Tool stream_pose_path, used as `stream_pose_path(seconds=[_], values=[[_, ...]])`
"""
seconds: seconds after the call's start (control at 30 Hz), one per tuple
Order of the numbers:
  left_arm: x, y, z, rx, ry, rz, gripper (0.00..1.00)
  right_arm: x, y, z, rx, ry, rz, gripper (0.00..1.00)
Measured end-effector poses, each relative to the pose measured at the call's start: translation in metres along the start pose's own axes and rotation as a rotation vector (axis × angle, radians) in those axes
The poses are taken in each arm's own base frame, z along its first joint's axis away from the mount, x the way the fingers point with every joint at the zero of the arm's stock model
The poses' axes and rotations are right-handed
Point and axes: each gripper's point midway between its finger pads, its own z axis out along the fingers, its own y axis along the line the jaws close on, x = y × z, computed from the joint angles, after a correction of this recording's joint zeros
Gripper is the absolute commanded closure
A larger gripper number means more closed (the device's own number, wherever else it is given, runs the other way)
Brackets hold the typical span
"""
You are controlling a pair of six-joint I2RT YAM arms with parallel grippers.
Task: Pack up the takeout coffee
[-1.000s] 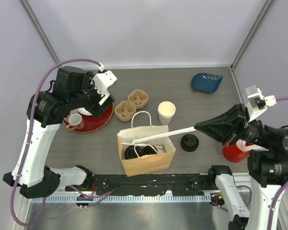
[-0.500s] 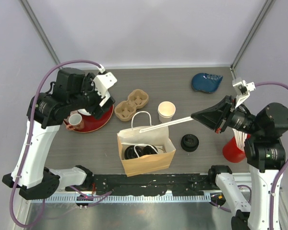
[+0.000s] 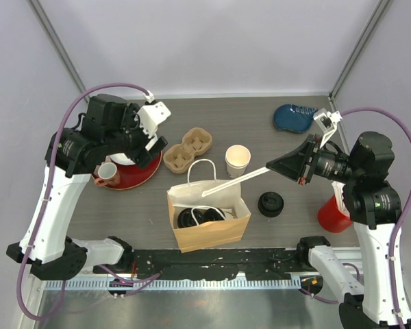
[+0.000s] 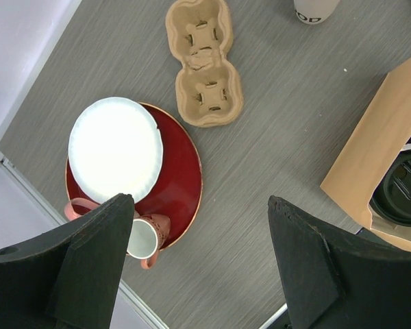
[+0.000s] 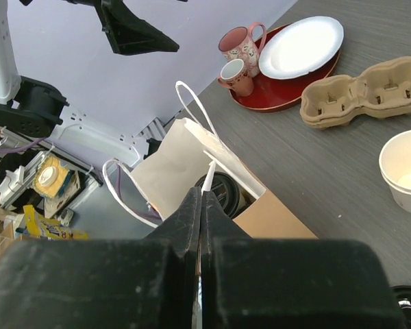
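A brown paper bag [image 3: 209, 223] stands open near the front middle of the table. Inside it show the black lids of the takeout coffee [image 3: 194, 218], also visible in the right wrist view [image 5: 226, 193] and the left wrist view [image 4: 404, 197]. My right gripper [image 3: 270, 166] [image 5: 201, 197] is shut on a white wrapped straw [image 3: 234, 182]. The straw slants down to the left, its tip [image 5: 209, 175] over the bag's mouth. My left gripper [image 3: 146, 147] [image 4: 198, 205] hangs open and empty above the red plate's right edge.
An open lidless white cup [image 3: 238, 159] stands behind the bag, next to a cardboard cup carrier [image 3: 188, 150]. A stack of black lids [image 3: 270, 204] lies right of the bag. The red plate [image 3: 140, 171] carries a white plate and pink mugs [image 3: 108, 173]. A red cup [image 3: 334, 215] stands at right.
My right arm has turned and moved down, so the straw's tip moved from the bag's left side to its middle. The left arm shifted only slightly.
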Motion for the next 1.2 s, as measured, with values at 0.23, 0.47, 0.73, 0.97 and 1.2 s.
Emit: stream_pose_path(seconds=[0.23, 0.47, 0.73, 0.97, 1.2], values=[[-0.001, 0.001, 0.005, 0.004, 0.009, -0.001, 0.17, 0.017, -0.001, 0.023, -0.047, 0.111, 0.028, 0.97], [-0.001, 0.001, 0.005, 0.004, 0.009, -0.001, 0.17, 0.041, 0.001, 0.054, -0.074, 0.231, 0.046, 0.16], [-0.001, 0.001, 0.005, 0.004, 0.009, 0.000, 0.17, 0.016, 0.005, 0.058, -0.025, 0.181, -0.024, 0.14], [0.001, 0.000, 0.006, 0.007, 0.016, -0.001, 0.17, 0.006, -0.012, 0.059, 0.076, 0.175, -0.069, 0.14], [0.008, -0.002, 0.012, 0.014, 0.031, -0.003, 0.17, 0.031, -0.040, 0.056, 0.190, 0.243, -0.042, 0.10]])
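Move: My right hand holds the white straw shut in its fingers, its free end already over the paper bag. The bag's middle lies some 16 cm to my left, about 5 cm back and 27 below. The empty paper cups stand roughly 14 cm ahead and 7 left, the black lid about 4 ahead and 4 right, both far below. From my idle left hand the bag is about 13 cm back, 13 right and 24 down. I carry the straw left and down with my right hand, about 6 cm left and 4 down, swinging the wrist some 10 degrees counter-clockwise, and open my fingers wide to let go of it at the bag. Then, fingers still open, I rise about 3 cm, ease forward and slightly right, and sink again while the fingers tip downward. ##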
